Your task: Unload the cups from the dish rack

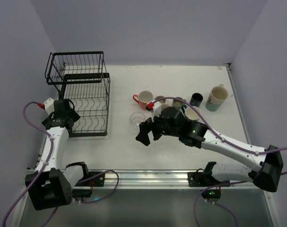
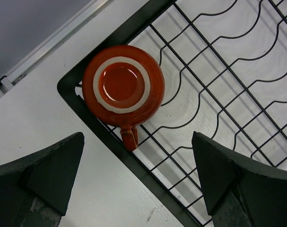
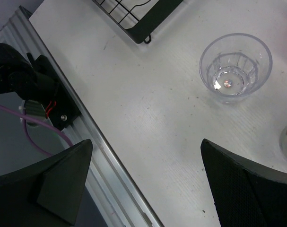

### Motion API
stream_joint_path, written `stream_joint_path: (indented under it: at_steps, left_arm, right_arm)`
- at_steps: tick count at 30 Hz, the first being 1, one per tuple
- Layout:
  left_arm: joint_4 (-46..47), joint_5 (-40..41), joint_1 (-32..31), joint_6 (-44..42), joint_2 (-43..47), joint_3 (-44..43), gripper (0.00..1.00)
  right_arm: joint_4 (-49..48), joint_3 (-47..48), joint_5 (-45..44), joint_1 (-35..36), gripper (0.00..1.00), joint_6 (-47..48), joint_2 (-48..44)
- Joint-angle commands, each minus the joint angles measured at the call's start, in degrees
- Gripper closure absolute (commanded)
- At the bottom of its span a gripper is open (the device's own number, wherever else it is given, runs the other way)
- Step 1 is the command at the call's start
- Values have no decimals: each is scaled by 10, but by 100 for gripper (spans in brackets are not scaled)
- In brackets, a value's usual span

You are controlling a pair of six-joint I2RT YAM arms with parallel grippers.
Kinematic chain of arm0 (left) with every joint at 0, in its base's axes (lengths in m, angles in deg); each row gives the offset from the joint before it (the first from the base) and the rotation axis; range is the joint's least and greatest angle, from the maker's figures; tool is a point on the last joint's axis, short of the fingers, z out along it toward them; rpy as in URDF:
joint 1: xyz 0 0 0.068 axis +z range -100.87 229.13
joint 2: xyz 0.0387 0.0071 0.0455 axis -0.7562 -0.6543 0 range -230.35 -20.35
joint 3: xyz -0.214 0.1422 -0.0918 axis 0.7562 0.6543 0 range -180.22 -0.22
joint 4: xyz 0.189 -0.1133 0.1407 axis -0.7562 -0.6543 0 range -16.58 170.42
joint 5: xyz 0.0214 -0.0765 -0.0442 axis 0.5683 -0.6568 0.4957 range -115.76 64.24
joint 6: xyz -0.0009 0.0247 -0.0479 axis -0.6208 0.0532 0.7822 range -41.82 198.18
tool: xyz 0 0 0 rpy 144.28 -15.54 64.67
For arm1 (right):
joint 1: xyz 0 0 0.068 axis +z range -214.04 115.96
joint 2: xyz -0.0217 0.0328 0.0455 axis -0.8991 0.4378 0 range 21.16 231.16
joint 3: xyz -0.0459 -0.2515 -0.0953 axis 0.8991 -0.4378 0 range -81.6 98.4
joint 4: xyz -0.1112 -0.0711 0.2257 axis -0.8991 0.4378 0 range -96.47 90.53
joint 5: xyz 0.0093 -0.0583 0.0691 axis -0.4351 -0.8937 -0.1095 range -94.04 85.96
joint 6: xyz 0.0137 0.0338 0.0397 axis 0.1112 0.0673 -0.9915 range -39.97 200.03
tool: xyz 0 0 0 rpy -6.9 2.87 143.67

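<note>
The black wire dish rack [image 1: 89, 134] stands at the table's left. In the left wrist view an orange-red cup [image 2: 123, 85] sits upside down in the corner of the dish rack's [image 2: 89, 124] lower tray, handle pointing toward me. My left gripper [image 2: 138, 175] hangs open just above it; from above, my left gripper [image 1: 66, 115] hides the cup. A clear glass tumbler [image 3: 235, 66] stands upright on the table. My right gripper [image 3: 145, 175] is open and empty, just short of the tumbler [image 1: 137, 118]. From above, my right gripper [image 1: 147, 132] is at mid-table.
Several cups stand on the table's right half: a red-handled mug [image 1: 144, 99], a dark blue cup [image 1: 196, 99], a large cream mug [image 1: 216, 98] and a cream cup [image 1: 192, 112]. The metal rail [image 3: 91, 137] marks the near table edge. The rack's raised basket [image 1: 77, 66] holds nothing.
</note>
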Motion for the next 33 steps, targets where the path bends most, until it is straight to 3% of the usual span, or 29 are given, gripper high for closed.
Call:
stream_joint_path:
  at_steps: [1,5,11,26,28,33]
  left_arm:
    - [38,-31,14,-37,-33,-40,0]
    - [33,-27,38,-55,-105,-64,0]
    - [47,-65,90,-86,-136,-71,0]
    - [86,-47,105,-100,-199,-76,0]
    - [90,-40,104,-98,-206,-75,5]
    - [93,-50,104,-99,-203,-73,32]
  right_arm:
    - [-51,-8,32,1,1,-6,-26]
    - [-53,-12,47,2,1,-7,-27]
    - [-52,-15,39,2,1,-4,-29]
    - [-51,-11,32,2,1,1,-16]
    - [-50,-10,31,1,1,1,-12]
    - [-45,-5,20,1,1,2,-6]
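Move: The upturned red cup sits about 4 cm ahead of the left hand, 5 cm to its left and some 6 cm below it. The dish rack's near-left corner hugs the cup, about 2 cm back and 9 cm left of the hand, 8 cm below. From the right hand the red cup lies far off, roughly 12 cm ahead, 50 cm left and 15 cm lower. The left hand brings its open fingers down astride the upturned red cup and starts closing them on its sides, the opening shrinking by about a fifth. To get there it goes left and down, each about 5 cm, with a smaller reach forward, the fingers tipping about 10 degrees further downward. ##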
